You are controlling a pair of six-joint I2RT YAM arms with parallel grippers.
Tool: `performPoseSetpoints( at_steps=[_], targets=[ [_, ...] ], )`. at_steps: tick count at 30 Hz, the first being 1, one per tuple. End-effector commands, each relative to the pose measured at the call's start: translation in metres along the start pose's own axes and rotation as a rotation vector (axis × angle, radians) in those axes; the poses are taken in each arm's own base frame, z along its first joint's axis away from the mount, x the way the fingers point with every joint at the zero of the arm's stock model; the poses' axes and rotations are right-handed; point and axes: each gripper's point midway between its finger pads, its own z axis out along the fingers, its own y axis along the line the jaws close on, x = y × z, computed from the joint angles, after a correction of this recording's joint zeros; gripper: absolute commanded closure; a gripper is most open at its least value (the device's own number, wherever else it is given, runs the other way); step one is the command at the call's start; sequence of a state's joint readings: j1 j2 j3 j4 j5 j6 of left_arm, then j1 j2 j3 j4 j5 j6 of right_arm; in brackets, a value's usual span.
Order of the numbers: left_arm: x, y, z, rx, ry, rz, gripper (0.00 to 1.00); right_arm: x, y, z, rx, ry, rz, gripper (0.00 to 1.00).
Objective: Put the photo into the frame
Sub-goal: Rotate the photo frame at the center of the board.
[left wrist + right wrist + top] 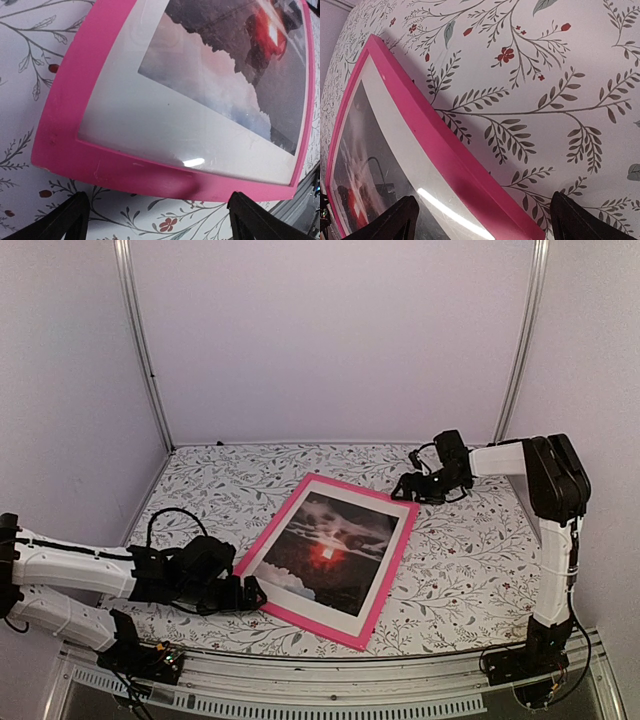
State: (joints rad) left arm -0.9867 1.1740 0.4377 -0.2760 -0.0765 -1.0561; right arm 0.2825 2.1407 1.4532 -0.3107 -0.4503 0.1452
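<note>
The pink frame [390,570] lies flat on the floral table, turned at an angle. Inside it sits the photo [330,545], dark with a red glowing sun, bordered by a white mat [375,580]. My left gripper [250,595] is open just off the frame's near left corner [55,160], its fingertips [65,217] low over the cloth with nothing between them. My right gripper [405,485] is open by the frame's far right corner; in the right wrist view the pink rail [445,150] runs between its spread fingers [395,220], untouched.
The floral tablecloth [470,560] covers the whole table. White walls with metal rails [145,360] close in the back and sides. The table's near metal edge [330,675] runs just in front of the frame.
</note>
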Motion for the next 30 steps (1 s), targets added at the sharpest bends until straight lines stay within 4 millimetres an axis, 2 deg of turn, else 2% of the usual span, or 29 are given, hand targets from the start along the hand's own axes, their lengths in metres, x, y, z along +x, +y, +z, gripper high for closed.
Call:
performPoseSetpoints(
  at_steps=[1,6,10,13,15,19,22,25,29,30],
  targets=[
    [-0.006,-0.010,0.011,0.028,-0.028,0.012,0.00,0.028,0.001,-0.007,0.018,0.057,0.022,0.05],
    [-0.026,-0.017,0.027,0.010,-0.058,0.060,0.00,0.041,0.009,-0.018,-0.017,0.038,0.039,0.05],
    [-0.054,-0.019,0.036,0.001,-0.089,0.082,0.00,0.058,0.013,-0.025,-0.037,0.045,0.054,0.06],
    [-0.078,-0.016,0.041,0.022,-0.111,0.079,0.00,0.077,0.011,-0.032,-0.019,0.061,0.068,0.07],
    [-0.105,-0.013,0.048,0.039,-0.145,0.066,0.00,0.088,0.012,-0.039,-0.016,0.062,0.080,0.07],
    [-0.142,-0.013,0.071,0.039,-0.135,0.102,0.00,0.115,0.019,-0.051,-0.018,0.067,0.105,0.07],
    [-0.172,-0.018,0.094,0.034,-0.124,0.145,0.00,0.134,0.037,-0.057,-0.047,0.066,0.101,0.07],
    [-0.212,-0.023,0.111,0.046,-0.146,0.142,0.00,0.160,0.060,-0.058,-0.073,0.095,0.090,0.07],
    [-0.267,-0.020,0.120,0.021,-0.225,0.138,0.00,0.208,0.104,-0.055,-0.129,0.165,0.025,0.07],
    [-0.275,-0.014,0.121,-0.013,-0.224,0.140,0.00,0.219,0.113,-0.055,-0.148,0.180,0.008,0.07]
  ],
)
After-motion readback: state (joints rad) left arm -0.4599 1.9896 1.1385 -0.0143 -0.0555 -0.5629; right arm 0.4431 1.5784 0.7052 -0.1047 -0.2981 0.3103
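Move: The photo frame lies askew between my hands, its middle about 15 cm ahead of my left hand and 17 cm to its right; the frame's left corner is some 3 cm ahead and 5 cm left of that hand. From my right hand the frame's middle is roughly 16 cm back and 16 cm left, with the frame's right corner about 3 cm back and 4 cm right. Everything is near hand height. I turn the flat frame clockwise with both hands, fingers staying open and low at its edges. My left hand pushes its near edge by the left corner forward almost 30 cm, starting slightly rightward and then speeding up, while my right hand drags the right corner back about 17 cm, bowing some 5 cm out to the right before curving in again. ##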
